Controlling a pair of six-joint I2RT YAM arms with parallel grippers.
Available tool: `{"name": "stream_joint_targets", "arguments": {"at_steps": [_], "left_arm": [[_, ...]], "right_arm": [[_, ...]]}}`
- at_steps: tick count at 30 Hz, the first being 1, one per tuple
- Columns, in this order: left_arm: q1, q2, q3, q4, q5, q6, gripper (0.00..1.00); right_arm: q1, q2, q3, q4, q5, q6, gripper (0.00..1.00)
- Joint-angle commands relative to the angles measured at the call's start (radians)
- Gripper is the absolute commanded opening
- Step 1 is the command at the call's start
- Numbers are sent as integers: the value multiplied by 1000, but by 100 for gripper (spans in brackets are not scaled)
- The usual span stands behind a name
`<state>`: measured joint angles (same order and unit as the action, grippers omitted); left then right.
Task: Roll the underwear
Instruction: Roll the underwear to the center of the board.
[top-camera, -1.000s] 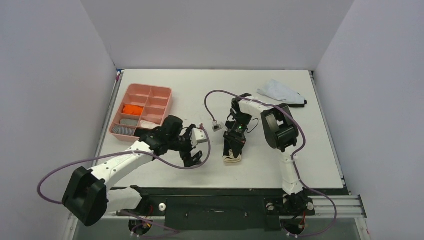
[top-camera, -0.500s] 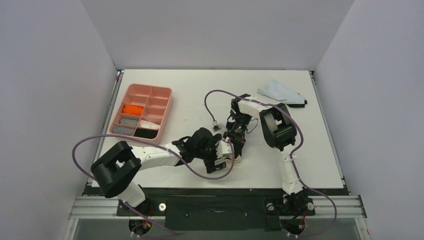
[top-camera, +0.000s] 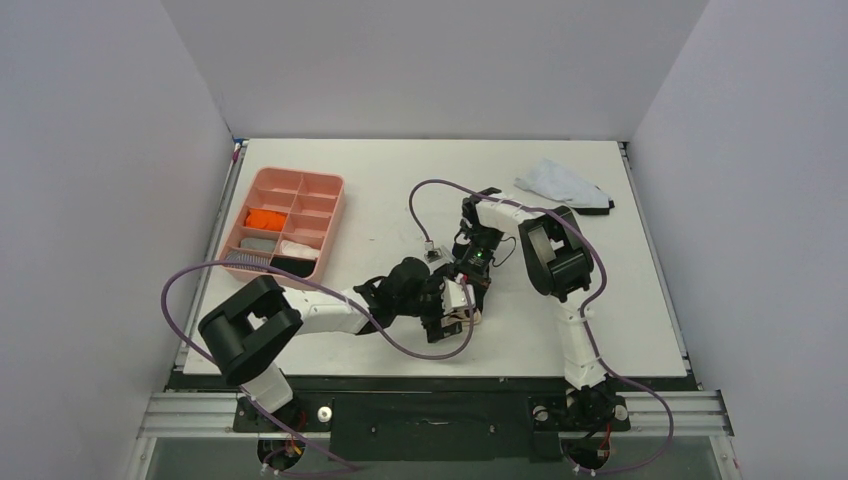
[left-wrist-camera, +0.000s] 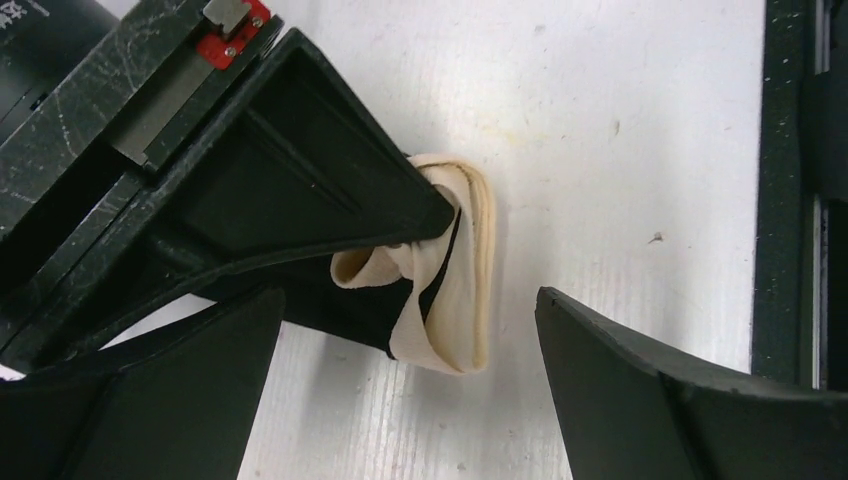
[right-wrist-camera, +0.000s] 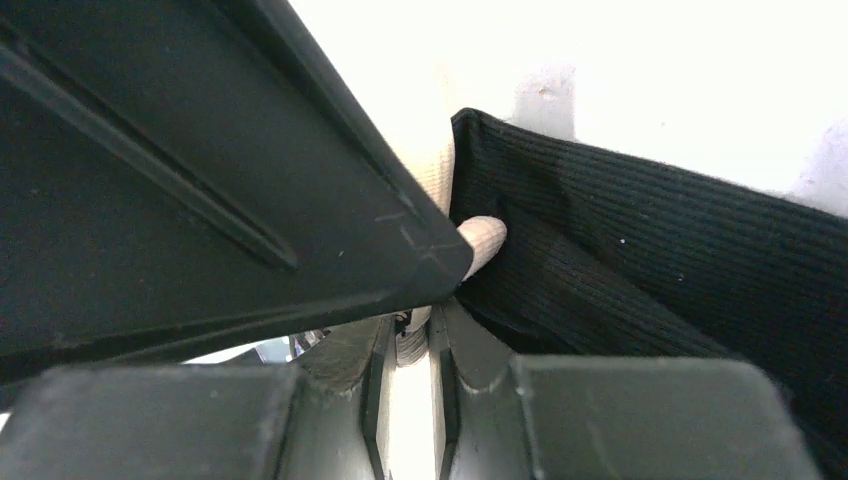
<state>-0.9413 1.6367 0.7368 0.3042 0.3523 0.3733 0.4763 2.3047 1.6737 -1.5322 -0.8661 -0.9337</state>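
Note:
The black underwear with a beige waistband (top-camera: 464, 318) lies bunched in a small roll near the table's front middle. In the left wrist view the roll (left-wrist-camera: 455, 300) sits between my left gripper's (left-wrist-camera: 408, 305) wide-open fingers, touching neither. My left gripper (top-camera: 450, 312) is right beside the roll. My right gripper (top-camera: 468, 290) stands over the roll, its jaws shut on a fold of the beige waistband (right-wrist-camera: 478, 238), with black cloth (right-wrist-camera: 640, 270) to the right. My right gripper (right-wrist-camera: 432, 318) shows only a thin slit. The orange underwear (top-camera: 265, 217) lies in the pink tray.
The pink compartment tray (top-camera: 334, 206) stands at the left with several small rolled cloths. A pale crumpled cloth (top-camera: 558, 182) lies at the back right. A purple cable with a small plug (top-camera: 432, 253) hangs by the right arm. The table's dark front rail (left-wrist-camera: 790, 200) is close by.
My left arm has moved a short way to the right, bringing its open gripper around the roll. My right gripper has stayed on the cloth.

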Motion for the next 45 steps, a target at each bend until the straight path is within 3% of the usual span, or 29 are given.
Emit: {"name": "stream_joint_targets", "arguments": {"at_steps": [1,11,23,39,43,45], "left_arm": [[-8,10,-26,149,71,-9,97],[-10,52,-41,198,113,-22,99],[-11,84,-47,221,128,-47,72],[-11,127,-18,186,134,-62,44],[-10,139,-1,151,146,-63,30],[-10,147,10,132,151,-64,18]], "right_arm": [[-10,6,10,16,-32,-11,0],[-10,4,7,22,-28,-5,0],[-10,12,9,24,-24,-2,0],[-10,11,5,24,-17,1,0],[-10,10,6,23,-15,6,0],[-11,8,7,24,-14,7,0]]}}
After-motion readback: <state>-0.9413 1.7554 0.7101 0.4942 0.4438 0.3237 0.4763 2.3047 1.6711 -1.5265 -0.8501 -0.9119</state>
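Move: The beige waistband's loose end lies between and just below the left hand's wide-open fingers, about 1 cm back, 2 cm right and 2 cm down. The underwear's black part has its middle about 4 cm ahead of this hand, 2 cm right and 3 cm below. From the right hand, already pinching the same band, the loose end is some 3 cm left, 1 cm back and 2 cm down. Left hand eases about 2 cm down and right, fingers closing on the waistband's loose end; right keeps pinching. ##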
